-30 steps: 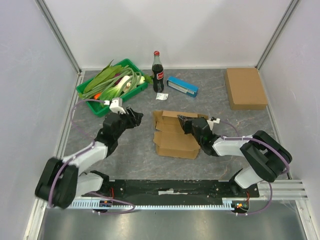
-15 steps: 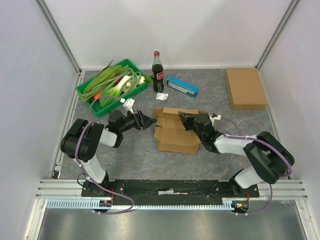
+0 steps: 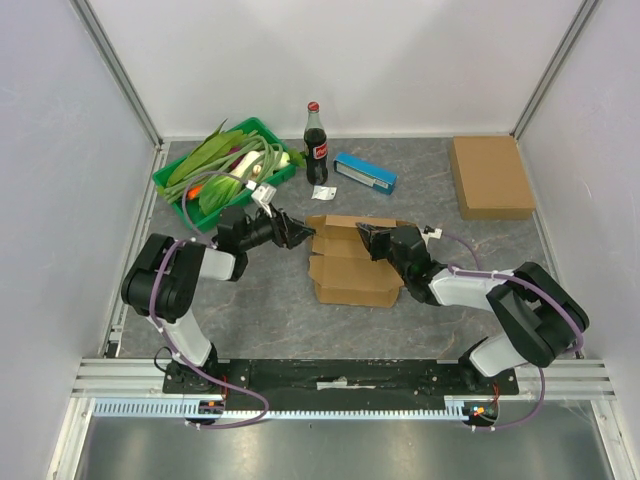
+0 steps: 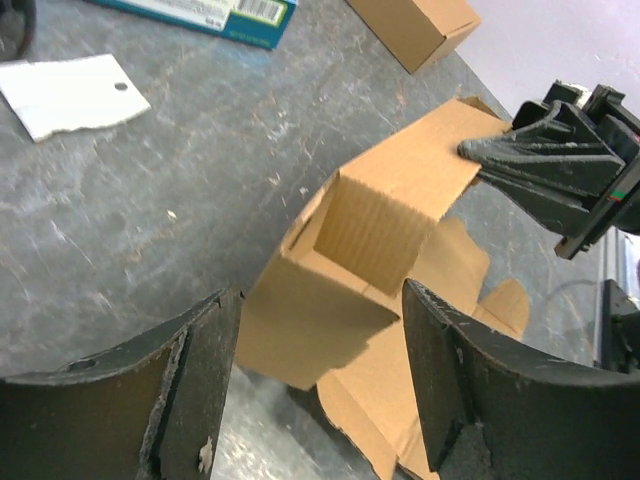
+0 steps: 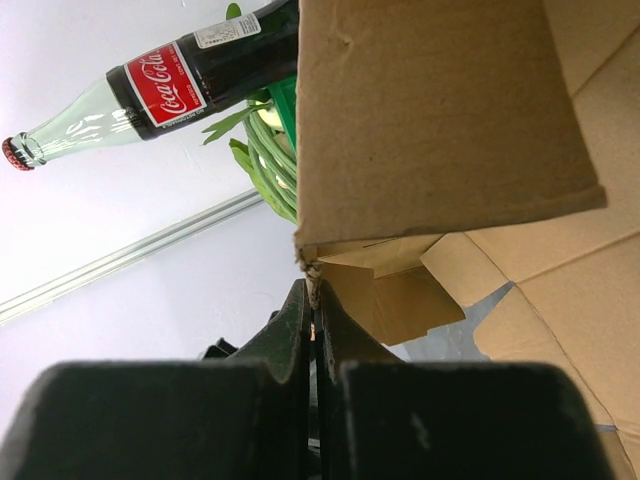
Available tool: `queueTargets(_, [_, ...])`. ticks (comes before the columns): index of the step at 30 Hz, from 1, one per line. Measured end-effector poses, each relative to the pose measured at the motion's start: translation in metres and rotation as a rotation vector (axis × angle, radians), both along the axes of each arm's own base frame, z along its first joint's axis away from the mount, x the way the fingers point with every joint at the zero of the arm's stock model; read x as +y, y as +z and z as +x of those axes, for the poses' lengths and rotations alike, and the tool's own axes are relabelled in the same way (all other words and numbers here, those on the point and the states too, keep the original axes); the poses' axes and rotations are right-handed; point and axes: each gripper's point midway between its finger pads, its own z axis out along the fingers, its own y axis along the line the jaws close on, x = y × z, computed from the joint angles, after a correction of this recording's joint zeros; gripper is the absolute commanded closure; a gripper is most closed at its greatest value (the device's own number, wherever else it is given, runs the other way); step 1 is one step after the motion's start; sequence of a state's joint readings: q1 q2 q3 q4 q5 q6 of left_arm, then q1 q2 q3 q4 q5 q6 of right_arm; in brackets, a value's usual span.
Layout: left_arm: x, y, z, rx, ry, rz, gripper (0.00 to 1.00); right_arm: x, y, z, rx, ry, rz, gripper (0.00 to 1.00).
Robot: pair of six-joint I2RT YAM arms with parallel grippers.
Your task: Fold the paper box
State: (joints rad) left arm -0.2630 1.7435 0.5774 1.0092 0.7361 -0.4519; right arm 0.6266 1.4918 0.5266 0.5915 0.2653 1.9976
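The paper box (image 3: 350, 268) is a brown, partly folded cardboard blank lying mid-table with one wall raised. My right gripper (image 3: 373, 238) is shut on the corner of a raised flap (image 5: 430, 120) at the box's far right side; in the right wrist view the pinched card edge sits at the gripper (image 5: 314, 292). My left gripper (image 3: 296, 233) is open at the box's left end. In the left wrist view the left gripper (image 4: 320, 292) has a cardboard flap (image 4: 300, 330) between its spread fingers (image 4: 195, 390), not touching them. The right gripper (image 4: 545, 165) shows beyond the box.
A green tray (image 3: 165, 184) of leeks stands at the back left. Beside it are a cola bottle (image 3: 316, 145), a white tag (image 3: 320, 192) and a blue packet (image 3: 364, 172). A closed brown carton (image 3: 490, 176) lies at the back right. Walls enclose the table.
My left arm has swung in from the left, so its open gripper now reaches the box's left end. The right gripper kept its grip and drew the flap slightly back.
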Motion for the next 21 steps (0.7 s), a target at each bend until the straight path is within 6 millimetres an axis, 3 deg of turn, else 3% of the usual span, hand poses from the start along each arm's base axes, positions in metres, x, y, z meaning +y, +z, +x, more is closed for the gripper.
queueTargets(3, [-0.002,0.006,0.01,-0.045,-0.009,0.027,0.36,0.0,0.0,0.001,0.0,0.003,0.003,1.0])
queueTargets(8, [0.003,0.013,0.015,-0.084,-0.023,0.027,0.28,0.001,-0.001,0.002,-0.003,0.009,0.011,1.0])
queueTargets(9, [0.008,0.014,0.012,-0.076,-0.009,0.009,0.3,0.0,0.001,0.003,-0.006,0.009,0.015,1.0])
queueTargets(10, [0.012,0.013,0.01,-0.063,0.004,-0.006,0.42,-0.001,0.001,0.004,-0.007,0.008,0.016,1.0])
queueTargets(11, [0.019,0.012,0.009,-0.038,0.031,-0.021,0.48,-0.002,0.002,0.005,-0.009,0.006,0.019,1.0])
queueTargets(14, [0.035,0.012,0.017,0.052,0.138,-0.062,0.59,-0.003,0.005,0.007,-0.018,0.002,0.027,1.0])
queueTargets(21, [0.051,0.014,0.063,0.193,0.358,-0.05,0.69,-0.004,0.008,0.008,-0.026,0.004,0.037,1.0])
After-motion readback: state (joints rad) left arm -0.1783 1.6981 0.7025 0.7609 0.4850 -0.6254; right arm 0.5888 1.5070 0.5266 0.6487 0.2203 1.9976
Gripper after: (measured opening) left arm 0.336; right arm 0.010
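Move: The paper box's middle lies about 12 cm to the left hand's right, 4 cm back and 7 cm below; its left end is much closer. From that hand, the tag is some 11 cm ahead and 5 cm right, the cola bottle 15 ahead and 3 right, and the green crate 14 ahead and 17 left. The right hand pinches the raised far wall, with the box's middle roughly 6 cm back, level sideways and 7 below. Left hand withdraws some 8 cm forward-left from the box, turning counter-clockwise and part-closing; right keeps pinching the far wall. ##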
